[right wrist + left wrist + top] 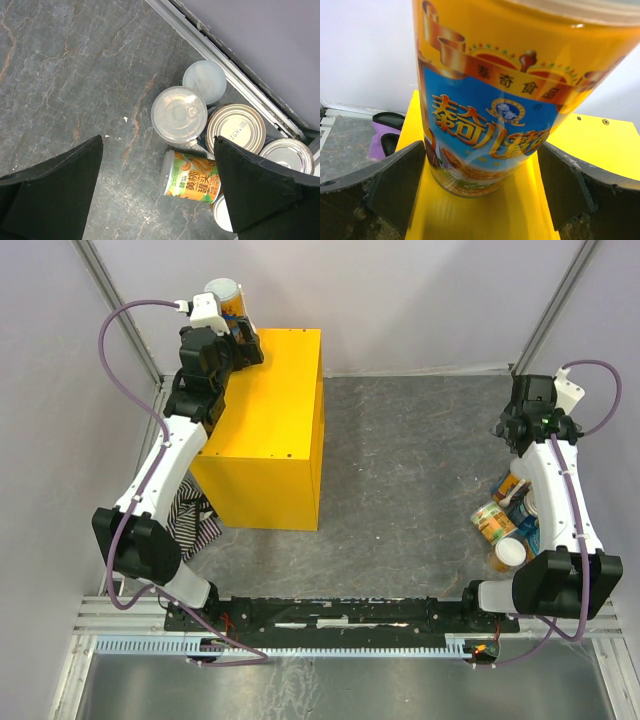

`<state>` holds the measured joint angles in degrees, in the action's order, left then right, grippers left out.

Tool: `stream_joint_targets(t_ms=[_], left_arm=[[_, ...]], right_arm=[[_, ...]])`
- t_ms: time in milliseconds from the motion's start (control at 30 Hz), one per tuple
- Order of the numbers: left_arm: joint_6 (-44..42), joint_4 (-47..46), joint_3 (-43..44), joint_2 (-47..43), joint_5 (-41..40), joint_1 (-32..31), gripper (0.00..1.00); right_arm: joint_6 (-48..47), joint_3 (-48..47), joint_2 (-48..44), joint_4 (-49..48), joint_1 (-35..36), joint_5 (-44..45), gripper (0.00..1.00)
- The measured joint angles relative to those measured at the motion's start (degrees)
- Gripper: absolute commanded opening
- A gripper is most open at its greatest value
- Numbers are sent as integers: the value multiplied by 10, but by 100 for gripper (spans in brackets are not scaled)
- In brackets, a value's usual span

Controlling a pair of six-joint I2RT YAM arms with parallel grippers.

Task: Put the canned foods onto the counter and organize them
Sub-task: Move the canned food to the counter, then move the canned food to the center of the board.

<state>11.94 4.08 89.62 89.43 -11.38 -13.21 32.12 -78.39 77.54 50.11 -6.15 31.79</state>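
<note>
One can (pixel 490 100) with an orange and blue label and a white lid stands upright on the far left corner of the yellow counter (pixel 600 145). My left gripper (pixel 482 170) is open around the can, with a gap at the right finger (pixel 565 185). From above, this can (pixel 224 294) sits by the counter's (pixel 270 430) back edge with the left gripper (pixel 232 318) at it. My right gripper (pixel 159 142) hangs open over several cans at the right wall. Among them are a green-and-orange one lying on its side (pixel 192 177), a clear-lidded one (pixel 179 114) and a silver-topped one (pixel 236 128).
A striped cloth (pixel 190 520) lies on the floor by the counter's near left corner, under the left arm. The cluster of cans (pixel 505 525) sits close to the right arm. A metal rail (pixel 235 80) and the wall run just behind the cans.
</note>
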Motion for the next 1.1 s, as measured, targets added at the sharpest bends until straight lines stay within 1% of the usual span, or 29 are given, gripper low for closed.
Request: stream_joint_targets(t_ms=[133, 333, 767, 933, 1100], left_arm=[[3, -2, -1, 0, -5, 0, 99], [4, -24, -36, -24, -10, 0, 99], [5, -21, -73, -68, -16, -4, 99], [5, -20, -83, -82, -19, -23, 99], [5, -20, -85, -89, -24, -51, 99]], right_arm=[[0, 4, 0, -4, -4, 0, 99], [0, 10, 0, -9, -13, -1, 99], [-3, 20, 0, -19, -25, -2, 99], [-5, 36, 3, -26, -36, -2, 99], [-4, 41, 24, -34, -68, -8, 99]])
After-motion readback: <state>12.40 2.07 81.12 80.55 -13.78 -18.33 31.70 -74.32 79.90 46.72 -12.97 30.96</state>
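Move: The can of food already standing on the yellow counter is right at my open left fingertips, its middle about 2 cm ahead and 2 cm higher than that hand. For my right hand, empty and open, the orange can with the clear lid is about 2 cm to its right, 1 cm back and 18 cm below. From that can, the frosted-lid can stands some 5 cm farther right, the silver-topped tin 4 cm right and 7 cm nearer me, and the lying can 4 cm left and 7 cm nearer. I draw my left hand back from the can it has already let go of, about 4.5 cm, then swing it a little to the right as well, fingers still wide open. My right hand creeps right, then sinks faster and farther right towards the group of cans, some 4 cm across and 3 cm down, open and touching nothing yet. ##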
